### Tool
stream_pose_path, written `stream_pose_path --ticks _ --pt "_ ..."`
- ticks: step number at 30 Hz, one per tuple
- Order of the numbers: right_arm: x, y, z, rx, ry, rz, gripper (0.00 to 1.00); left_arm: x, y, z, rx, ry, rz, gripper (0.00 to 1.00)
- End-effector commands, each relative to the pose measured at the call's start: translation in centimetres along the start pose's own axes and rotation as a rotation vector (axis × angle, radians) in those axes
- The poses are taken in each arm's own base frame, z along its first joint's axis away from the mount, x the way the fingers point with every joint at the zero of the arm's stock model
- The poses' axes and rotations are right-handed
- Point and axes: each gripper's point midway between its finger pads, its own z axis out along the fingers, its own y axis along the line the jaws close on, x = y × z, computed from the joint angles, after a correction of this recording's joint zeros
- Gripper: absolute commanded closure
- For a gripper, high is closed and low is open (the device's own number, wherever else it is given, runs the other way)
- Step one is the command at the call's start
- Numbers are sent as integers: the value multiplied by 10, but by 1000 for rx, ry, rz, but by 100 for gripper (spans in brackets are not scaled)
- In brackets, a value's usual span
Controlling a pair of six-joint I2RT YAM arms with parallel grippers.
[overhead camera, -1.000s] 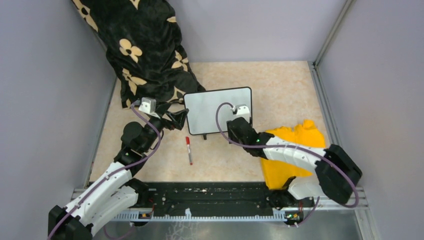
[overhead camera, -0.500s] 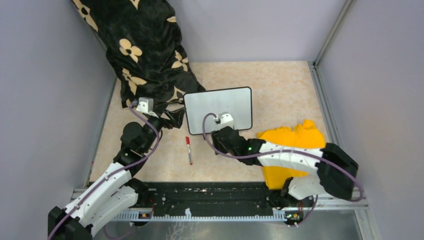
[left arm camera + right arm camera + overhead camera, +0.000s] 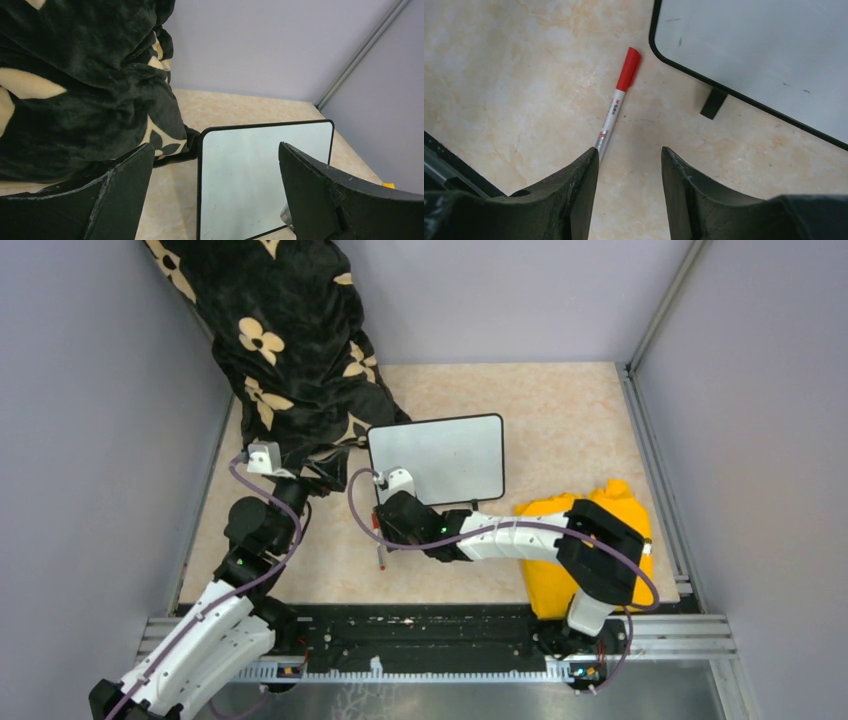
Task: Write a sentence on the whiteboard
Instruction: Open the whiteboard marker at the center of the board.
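The whiteboard (image 3: pixel 437 460) stands at the table's middle, black-framed, on short feet. Its face (image 3: pixel 260 175) is blank, so the sentence is not in view. A marker (image 3: pixel 611 120) with a red cap lies on the table just left of the board's near corner (image 3: pixel 764 50). My right gripper (image 3: pixel 629 150) hovers over the marker's lower end, open, nothing between its fingers. The left fingertip (image 3: pixel 591 155) covers the marker's tail. From above, the right gripper (image 3: pixel 382 540) points down at the marker (image 3: pixel 381 560). My left gripper (image 3: pixel 215 147) is wide open and empty, left of the board.
A black blanket with cream flowers (image 3: pixel 290 340) hangs over the far left and touches the board's left corner. A yellow cloth (image 3: pixel 615 500) lies at the right under my right arm. Grey walls enclose the table, and a black rail (image 3: pixel 430 625) runs along the near edge.
My right arm swung left from the board's front edge to above the marker, its jaws narrowing a little. My left arm drew back leftward from the board's left edge.
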Motion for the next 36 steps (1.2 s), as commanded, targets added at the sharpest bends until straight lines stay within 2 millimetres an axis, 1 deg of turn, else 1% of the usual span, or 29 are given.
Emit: stream_pose_path --ticks 1,6,9,12,18,22,29,36 --pt "-14 37 8 -81 -12 -11 52 -19 -1 0 -19 -34 1 1" --pt "-1 49 23 -66 51 -73 55 -22 2 -1 -36 -45 -2 1" --pt "8 51 31 -52 90 -104 57 -23 4 -2 -45 -49 -3 1" --pt "16 50 38 -31 116 -129 61 -24 5 -3 -49 -53 -2 1" --pt "32 40 46 14 157 -164 67 -25 5 -3 -52 -54 -2 1" --pt "43 35 49 33 183 -171 69 -26 7 -4 -64 -59 -2 1" --pt "52 32 52 40 206 -174 69 -28 11 -5 -83 -66 -5 1" --pt "61 27 51 46 221 -179 82 -28 14 -6 -98 -69 -5 1"
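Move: The marker lies under the right hand's way: its middle is some 5 cm to the left, 2 cm ahead and 7 cm below, with the red cap pointing outward. The whiteboard's near-left foot is about 9 cm ahead and 2 cm to the right at table height. The board's middle is roughly 16 cm ahead, 6 cm right and about level with the hand. From the left hand the marker is about 5 cm back, 5 cm right and 28 cm below. The right hand sinks about 6.5 cm onto the marker's barrel behind the red cap, first sweeping some 5 cm left with a slight draw back, then easing nearly 2 cm back to the right as it drops, while the wrist rolls some 10 degrees, its left side going down. From half open the fingers narrow to about a fifth, one on each side of the barrel towards its tail end and seeming to touch it, and the empty, open left hand drifts about 2 cm left, away from the marker. ##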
